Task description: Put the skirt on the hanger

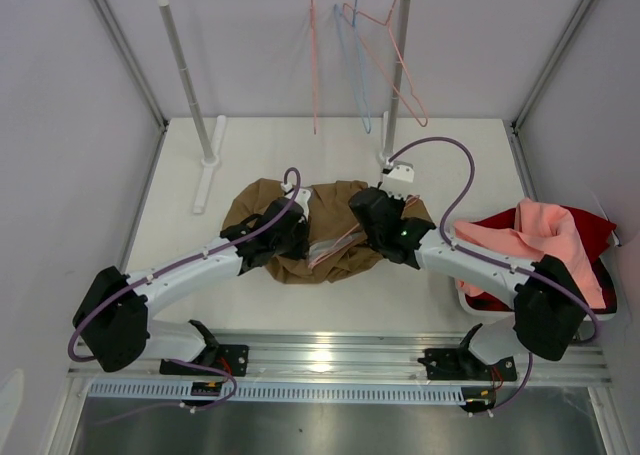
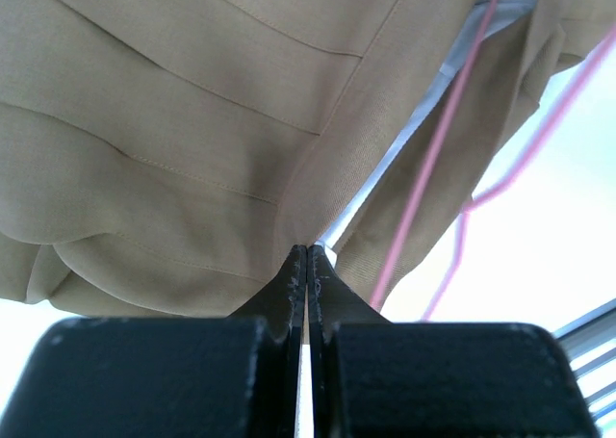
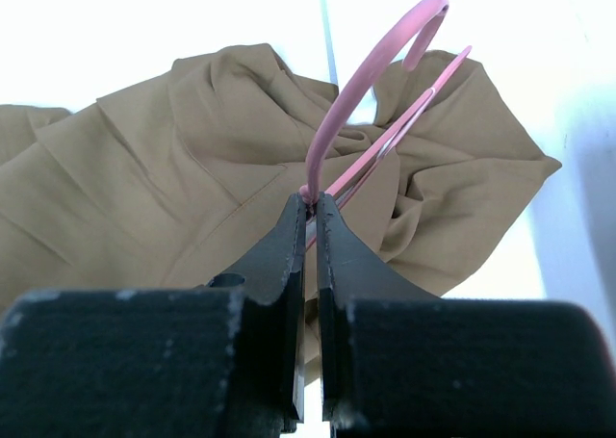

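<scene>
The tan-brown pleated skirt [image 1: 262, 197] lies bunched on the middle of the table, its pale grey lining [image 2: 385, 168] showing along one edge. My left gripper [image 1: 295, 227] sits on its left part. In the left wrist view this gripper [image 2: 307, 248] is shut, pinching the skirt [image 2: 192, 120] at the lined edge. The salmon-pink wire hanger [image 3: 371, 72] lies over the skirt [image 3: 173, 168], hook curving up. My right gripper [image 3: 311, 199] is shut on the hanger at the base of its hook. Its wire [image 2: 433, 159] runs beside the cloth. From above, the right gripper [image 1: 372, 215] is over the skirt's right part.
A clothes rack [image 1: 190, 75] stands at the back, its rail carrying two pink hangers [image 1: 395, 65] and a light blue hanger [image 1: 357, 75]. A white basket [image 1: 612, 297] at the right holds a salmon-pink cloth [image 1: 540, 235] and a dark red cloth [image 1: 595, 225].
</scene>
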### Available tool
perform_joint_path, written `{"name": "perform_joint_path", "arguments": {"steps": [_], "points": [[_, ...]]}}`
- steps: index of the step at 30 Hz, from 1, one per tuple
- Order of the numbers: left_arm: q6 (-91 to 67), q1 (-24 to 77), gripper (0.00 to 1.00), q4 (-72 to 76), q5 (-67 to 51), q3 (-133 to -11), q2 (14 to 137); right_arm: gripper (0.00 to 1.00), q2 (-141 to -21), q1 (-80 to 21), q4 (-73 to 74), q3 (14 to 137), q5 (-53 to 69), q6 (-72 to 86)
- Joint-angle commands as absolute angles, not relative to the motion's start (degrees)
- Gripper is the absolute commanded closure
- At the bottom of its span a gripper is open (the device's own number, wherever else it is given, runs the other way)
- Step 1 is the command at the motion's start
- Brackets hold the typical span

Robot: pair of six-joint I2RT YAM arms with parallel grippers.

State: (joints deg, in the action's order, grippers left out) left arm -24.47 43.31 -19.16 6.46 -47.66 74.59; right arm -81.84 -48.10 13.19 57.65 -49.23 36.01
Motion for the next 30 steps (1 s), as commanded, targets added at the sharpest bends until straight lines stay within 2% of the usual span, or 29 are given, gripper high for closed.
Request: {"name": "perform_joint_path", "arguments": {"steps": [1, 16, 19, 23, 25, 30], "points": [[-24.79, 42.63, 1.00, -20.21, 6.50, -48.08, 73.57, 1.00, -85.42, -48.69, 14.41, 57.66, -58.35, 36.47], [-26.80, 42.71, 1.00, -18.81, 4.84, -43.86, 74.53, 1.00, -88.77, -51.24, 14.50, 55.63, -59.15, 37.26], [-27.68, 43.59, 0.91, -18.20, 4.48, -43.07, 73.83, 1.00, -89.38, -51.68, 16.26, 55.81, -59.50, 39.19], [-29.00, 46.49, 0.69, -19.51, 6.24, -42.98, 71.90, 1.00, -90.87, -51.94, 18.62, 56.69, -60.29, 41.04], [-30.32, 48.33, 0.62, -19.86, 7.99, -42.54, 71.11, 1.00, -91.32, -52.12, 19.07, 57.21, -60.82, 42.00], [-34.01, 53.16, 0.55, -22.14, 12.38, -41.13, 67.07, 1.00, -92.28, -52.47, 20.04, 57.83, -61.44, 43.06]]}}
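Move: The left fingers already pinch the skirt's near-left waist corner, and the hanger's lower end lies about 2 cm to their right, 1 cm back and 1 cm below. The right hand holds the hanger near its hook. From it, that waist corner is some 12 cm back, 17 cm left and 8 cm lower, and the hanger's lower end about 13 cm back, 15 cm left and 9 cm lower. The right hand lowers the held hanger about 3 cm; the left sinks, opens off the skirt, backs away 5 cm. ##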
